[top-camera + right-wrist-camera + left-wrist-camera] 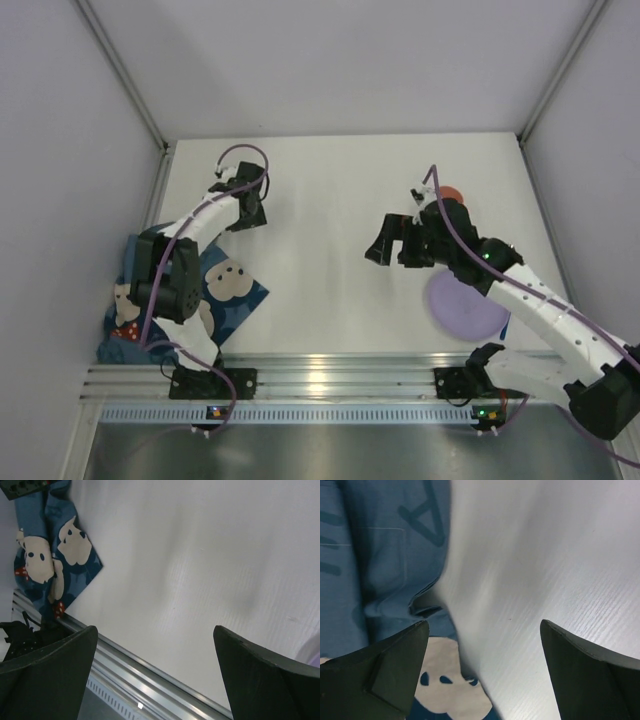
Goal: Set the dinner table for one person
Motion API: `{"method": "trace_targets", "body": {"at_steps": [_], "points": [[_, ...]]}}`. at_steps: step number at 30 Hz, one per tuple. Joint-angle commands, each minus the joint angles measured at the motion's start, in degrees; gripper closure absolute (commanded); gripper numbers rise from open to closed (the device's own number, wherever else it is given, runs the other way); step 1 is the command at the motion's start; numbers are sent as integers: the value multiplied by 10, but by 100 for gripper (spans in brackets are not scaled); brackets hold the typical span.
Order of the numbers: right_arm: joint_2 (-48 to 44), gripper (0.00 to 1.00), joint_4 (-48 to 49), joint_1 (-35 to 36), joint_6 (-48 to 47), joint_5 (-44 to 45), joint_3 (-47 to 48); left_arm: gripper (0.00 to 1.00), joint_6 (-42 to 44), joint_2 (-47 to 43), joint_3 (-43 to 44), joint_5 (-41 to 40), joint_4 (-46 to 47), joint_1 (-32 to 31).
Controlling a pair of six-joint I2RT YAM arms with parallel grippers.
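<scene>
The white dinner table [330,200] fills the top view. A dark blue cloth mat [225,295] printed with cartoon mouse faces lies crumpled at the near left; it also shows in the left wrist view [385,555] and the right wrist view [50,560]. A purple plate [465,305] lies at the near right, partly under the right arm. An orange-red object [452,192] peeks out behind the right wrist. My left gripper [248,215] is open and empty above the table beside the mat's edge. My right gripper [392,248] is open and empty over the table's middle.
A metal rail [330,375] runs along the near edge, also in the right wrist view [150,680]. White walls enclose the table on the left, far and right sides.
</scene>
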Motion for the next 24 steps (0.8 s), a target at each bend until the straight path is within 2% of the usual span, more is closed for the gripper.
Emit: {"method": "trace_targets", "body": {"at_steps": [1, 11, 24], "points": [[-49, 0, 3, 11, -15, 25, 9, 2, -26, -69, 23, -60, -89, -10], [-135, 0, -10, 11, -37, 56, 12, 3, -56, -82, -68, 9, -73, -9], [-206, 0, -23, 11, -37, 93, -24, 4, -88, -52, -115, -2, -88, -1]]}}
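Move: The rumpled blue placemat lies off my left hand, its middle about 14 cm back, 17 cm to the left and 7 cm below. The bear face on its right-hand flap is nearer, some 11 cm back and 5 cm left of that hand, just as far down. From my right hand the placemat's middle is roughly 49 cm to the left, 2 cm farther out and 19 cm below. I draw my open left hand back about 8 cm towards the bear-face flap. It first rises some 4 cm, then sinks past its starting height to end a little lower, fingers tipping nearly 10 degrees steeper. Meanwhile my right hand, also open and empty, lifts 6 to 7 cm, drifts right about 5 cm and slightly back, its fingertips tilting up. ##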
